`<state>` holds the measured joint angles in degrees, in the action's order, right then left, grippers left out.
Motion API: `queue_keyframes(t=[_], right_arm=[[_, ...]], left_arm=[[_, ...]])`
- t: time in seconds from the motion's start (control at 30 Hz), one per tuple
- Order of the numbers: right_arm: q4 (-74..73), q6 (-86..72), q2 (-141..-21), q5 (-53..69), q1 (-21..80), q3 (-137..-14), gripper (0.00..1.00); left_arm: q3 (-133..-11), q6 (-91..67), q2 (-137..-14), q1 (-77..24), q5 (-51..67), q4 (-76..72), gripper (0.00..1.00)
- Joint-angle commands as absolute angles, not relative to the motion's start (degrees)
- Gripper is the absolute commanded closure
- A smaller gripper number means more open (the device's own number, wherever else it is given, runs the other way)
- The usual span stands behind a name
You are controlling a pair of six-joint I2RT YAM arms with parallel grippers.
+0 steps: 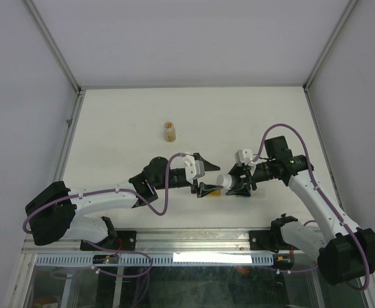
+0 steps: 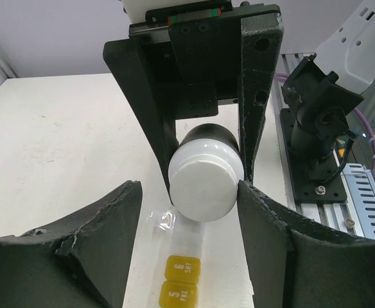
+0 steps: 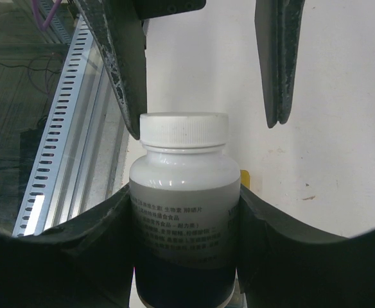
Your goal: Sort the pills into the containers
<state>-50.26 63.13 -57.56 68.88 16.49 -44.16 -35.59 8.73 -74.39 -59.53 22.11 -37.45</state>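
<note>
A white pill bottle (image 3: 184,192) with a white screw cap (image 2: 205,186) is held level above the table, and my right gripper (image 3: 185,199) is shut on its body. My left gripper (image 2: 189,189) faces it with its jaws either side of the cap. One finger (image 2: 264,224) touches the cap, the other finger (image 2: 110,224) stands a little apart from it. Below the cap lies the strip of containers (image 2: 180,266), its yellow boxes marked "6 SAT" and "5 FRI". In the top view the bottle (image 1: 218,180) hangs between the two grippers. The pills are hidden.
A small amber bottle (image 1: 169,131) stands upright farther back on the white table (image 1: 110,128). The table's near metal rail (image 1: 194,239) and the right arm's base (image 2: 316,122) lie on the near side of the grippers. Side walls enclose the table.
</note>
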Motion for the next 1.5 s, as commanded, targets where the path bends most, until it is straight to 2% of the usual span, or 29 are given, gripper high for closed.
queue_keyframes(t=[0.0,0.17,0.43,0.63,0.8,1.03,1.47], right_arm=[[-49.9,64.1,-57.4,71.4,16.9,-46.8,1.00],[-49.9,64.1,-57.5,71.3,16.9,-46.7,1.00],[-49.8,63.9,-57.7,71.1,16.9,-46.7,1.00],[-48.3,61.6,-58.2,69.7,16.9,-46.8,1.00],[-47.2,59.9,-59.0,68.9,16.8,-46.8,1.00],[-46.2,58.3,-60.2,68.0,16.8,-46.8,1.00],[-44.6,56.4,-61.5,66.7,16.4,-46.3,1.00]], left_arm=[[-38.6,8.1,-75.2,-58.8,24.5,-40.4,0.39],[-39.5,7.1,-76.3,-58.6,26.4,-39.9,0.44],[-40.0,1.0,-76.8,-58.2,26.8,-41.5,0.79],[-38.7,-17.9,-76.3,-58.3,19.3,-44.7,0.97],[-37.0,-32.8,-74.3,-60.0,7.7,-45.2,1.00],[-39.0,-40.0,-72.4,-62.2,-5.2,-38.0,1.00],[-39.7,-54.5,-69.4,-62.3,-10.6,-30.5,1.00]])
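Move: The pill bottle's white lid sits between the left hand's open fingertips, its middle about 2 cm to the right and 1 cm back. From the right hand, which already grips the bottle's dark end, the lid is some 4 cm to the left and 2 cm up. Counted from the left hand and about 15 cm below, the yellow pill box lies 1 cm ahead and 1 cm right, the teal pill box 1 cm ahead and 12 cm right. The left hand eases about 1 cm to the right and closes its fingers on the bottle's lid, then keeps that pinch while rolling some 55 degrees about the line of its fingers, counter-clockwise as seen from behind that hand looking at the lid, its fingers also swinging forward. The right hand keeps its grip on the bottle's body without turning with the lid hand, and during the twist both hands carry the bottle forward together, the right hand by about 2 cm. ##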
